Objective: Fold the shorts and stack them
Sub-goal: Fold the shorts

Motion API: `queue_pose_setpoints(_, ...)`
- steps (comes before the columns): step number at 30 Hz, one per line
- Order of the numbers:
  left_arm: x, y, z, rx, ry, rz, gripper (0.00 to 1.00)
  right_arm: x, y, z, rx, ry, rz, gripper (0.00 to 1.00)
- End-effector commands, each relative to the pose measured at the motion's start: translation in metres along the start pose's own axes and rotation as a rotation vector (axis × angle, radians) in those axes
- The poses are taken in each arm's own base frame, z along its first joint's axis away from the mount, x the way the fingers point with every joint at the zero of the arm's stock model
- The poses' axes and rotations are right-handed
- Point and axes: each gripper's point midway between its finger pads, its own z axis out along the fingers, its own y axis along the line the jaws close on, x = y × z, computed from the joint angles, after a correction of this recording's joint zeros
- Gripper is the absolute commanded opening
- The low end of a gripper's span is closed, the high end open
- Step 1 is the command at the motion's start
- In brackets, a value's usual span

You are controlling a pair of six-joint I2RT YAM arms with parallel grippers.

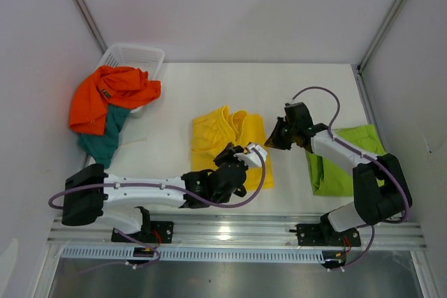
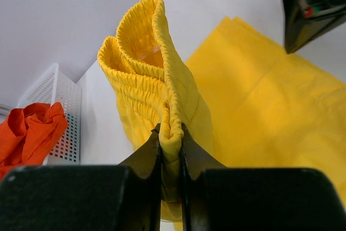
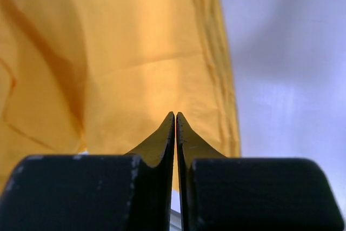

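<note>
The yellow shorts [image 1: 209, 134] lie partly flat in the middle of the table. My left gripper [image 1: 241, 153] is shut on a bunched fold of their elastic waistband [image 2: 171, 133] and holds it up above the flat yellow cloth [image 2: 259, 96]. My right gripper [image 1: 274, 137] hovers at the shorts' right edge. Its jaws [image 3: 175, 116] are shut with nothing between them, and yellow cloth [image 3: 108, 52] shows just beyond. Lime green shorts [image 1: 363, 137] lie folded at the right, partly under the right arm. Orange shorts [image 1: 112, 95] and teal shorts [image 1: 101, 141] hang in a heap at the far left.
A white mesh basket [image 1: 140, 55] stands at the back left, with the orange shorts draped over its rim. White walls and metal posts close in the table on three sides. The arm bases sit on a rail along the near edge.
</note>
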Motion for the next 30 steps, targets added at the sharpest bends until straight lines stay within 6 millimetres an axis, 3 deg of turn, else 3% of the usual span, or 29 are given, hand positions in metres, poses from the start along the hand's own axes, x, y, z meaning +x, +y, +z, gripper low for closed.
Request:
queue_pose_setpoints(1,-0.032,0.004,0.005,-0.053,-0.020,-0.075,0.00,-0.006,-0.020,-0.015,0.018,-0.028,-0.009,0.04)
queue_pose_setpoints(2,-0.026,-0.005,0.010,-0.055,0.004,-0.053,0.00,-0.009,-0.022,-0.020,0.012,-0.040,-0.008,0.04)
queue_pose_setpoints(6,-0.038,-0.021,0.024,-0.090,0.037,-0.054,0.00,-0.012,-0.036,-0.029,0.029,-0.050,0.008,0.04)
queue_pose_setpoints(16,-0.028,-0.078,0.057,-0.078,0.107,0.064,0.00,-0.022,-0.069,-0.044,0.057,-0.091,0.061,0.03)
queue_pose_setpoints(23,-0.022,-0.110,0.066,0.001,0.107,0.061,0.01,-0.028,-0.096,-0.060,0.071,-0.145,0.137,0.03)
queue_pose_setpoints(24,-0.018,-0.114,0.065,0.016,0.126,0.048,0.13,-0.029,-0.097,-0.061,0.071,-0.146,0.136,0.03)
queue_pose_setpoints(26,-0.018,-0.129,0.066,0.092,0.132,0.041,0.26,-0.029,-0.100,-0.063,0.066,-0.149,0.146,0.03)
queue_pose_setpoints(27,-0.017,-0.136,0.064,0.129,0.142,0.032,0.44,-0.031,-0.100,-0.064,0.061,-0.155,0.150,0.03)
queue_pose_setpoints(29,-0.025,-0.151,0.060,0.231,0.129,0.002,0.61,-0.032,-0.102,-0.066,0.059,-0.162,0.162,0.03)
queue_pose_setpoints(30,-0.028,-0.154,0.057,0.259,0.124,-0.009,0.95,-0.033,-0.103,-0.067,0.058,-0.169,0.167,0.03)
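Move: The left hand, gripping the raised left part of the yellow shorts, has their flat right half about 11 cm to its right, 6 cm ahead and some 18 cm below. The folded green garment lies roughly 48 cm to its right and 3 cm ahead. From the empty right hand, that yellow half is about 8 cm left, level fore and aft and 7 cm below, while the green garment is 29 cm right and 5 cm back. Still pinching the lifted yellow cloth, the left hand carries it to the right, then right and down over the flat half, some 11 cm across and 9 cm lower, and at the very end spreads its fingers and lets go. The right hand, shut and empty, clears out about 12 cm to the right, towards the green garment, turning some 15 degrees clockwise. ##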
